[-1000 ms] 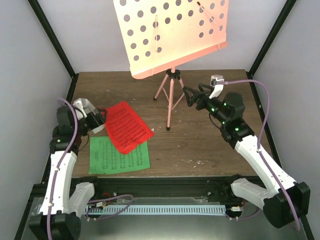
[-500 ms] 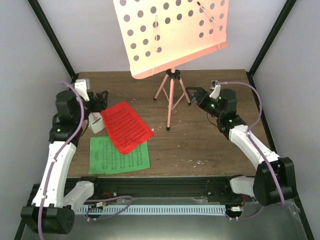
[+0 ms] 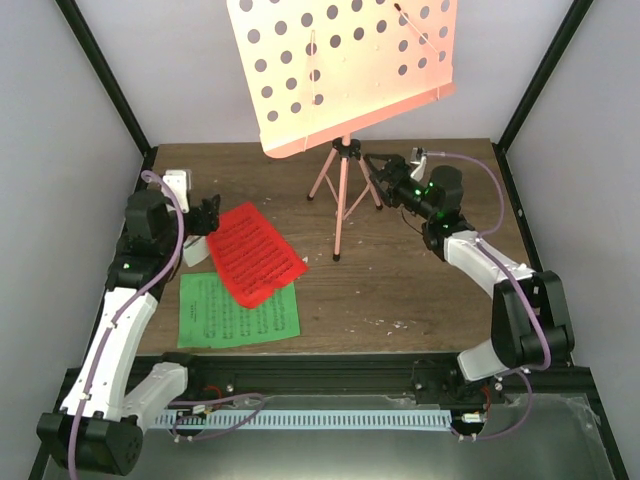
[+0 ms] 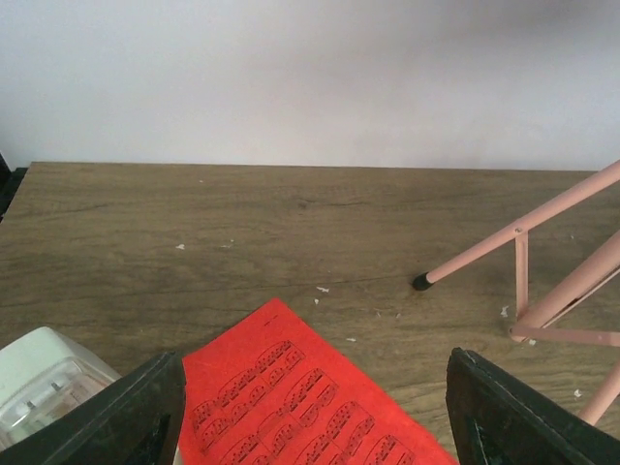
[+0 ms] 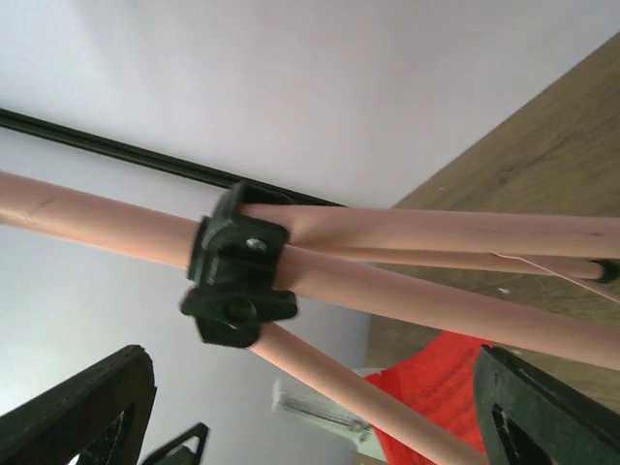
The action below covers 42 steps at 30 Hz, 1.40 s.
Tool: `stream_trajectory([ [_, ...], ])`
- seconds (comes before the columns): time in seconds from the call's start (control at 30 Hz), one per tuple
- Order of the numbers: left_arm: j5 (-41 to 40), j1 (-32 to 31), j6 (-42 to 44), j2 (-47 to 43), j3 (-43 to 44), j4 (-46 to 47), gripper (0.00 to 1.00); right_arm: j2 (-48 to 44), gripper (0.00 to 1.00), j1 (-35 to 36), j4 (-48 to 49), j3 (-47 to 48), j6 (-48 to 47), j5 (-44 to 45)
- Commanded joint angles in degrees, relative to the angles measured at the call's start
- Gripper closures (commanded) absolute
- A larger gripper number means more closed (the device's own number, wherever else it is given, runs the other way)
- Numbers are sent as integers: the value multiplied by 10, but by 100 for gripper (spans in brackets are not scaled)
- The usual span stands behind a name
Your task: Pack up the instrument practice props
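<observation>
The pink music stand [image 3: 345, 70] stands at the back centre on its tripod legs [image 3: 338, 205]. A red page [image 3: 252, 252] lies partly over a green page [image 3: 240, 310] at the left. The white metronome [image 3: 192, 250] stands just left of the red page, partly hidden by my left arm. My left gripper [image 3: 210, 215] hovers open over the red page's far corner [image 4: 291, 387], with the metronome [image 4: 44, 383] by its left finger. My right gripper [image 3: 378, 180] is open, facing the tripod's black collar [image 5: 237, 266]. The pink tubes [image 5: 407, 300] cross ahead of its jaws without touching them.
The wooden table [image 3: 420, 290] is walled by grey panels with black corner posts [image 3: 535, 90]. A tripod foot [image 4: 422, 282] rests on the wood just beyond the red page. The stand's wide desk overhangs the table's back half.
My left gripper rose and swung forward toward the red page's far corner. My right arm stretched left, bringing its gripper up to the tripod collar, jaws narrowing slightly.
</observation>
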Motion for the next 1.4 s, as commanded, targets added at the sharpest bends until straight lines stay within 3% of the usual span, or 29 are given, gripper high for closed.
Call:
stream_trajectory([
  [0.0,-9,-6,11,-1,-8,9,26,20,9,15,83,46,73,2],
  [0.23,-14,-6,11,-1,-10,9,26,53,16,31,88,86,94,23],
  [0.5,-13,-6,12,-1,-10,9,26,67,43,36,86,95,93,24],
  [0.97,-14,-6,13,-1,-12,10,27,66,61,39,80,91,75,24],
  [1.37,-14,-5,11,0,-13,10,27,69,69,42,120,73,6,28],
])
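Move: The stand's black clamp knob lies about 3 cm ahead of the right gripper, 4 cm to its left and 2 cm above it. The foot of the stand's front leg is on the table, roughly 7 cm back and 6 cm left; the right rear foot is some 10 cm ahead and 7 cm right, both around 28 cm down. From the idle left gripper, the knob is roughly 12 cm ahead, 31 cm to the right and 2 cm up. Bring the right gripper some 5 cm up, left and forward in about equal parts to the stand's clamp knob, rising slightly too high and sinking back about 1.5 cm, while rolling the hand's left side up by under 10 degrees. Close the wide-open fingers to less than half open as it settles, pinching the black knob between the pads. ##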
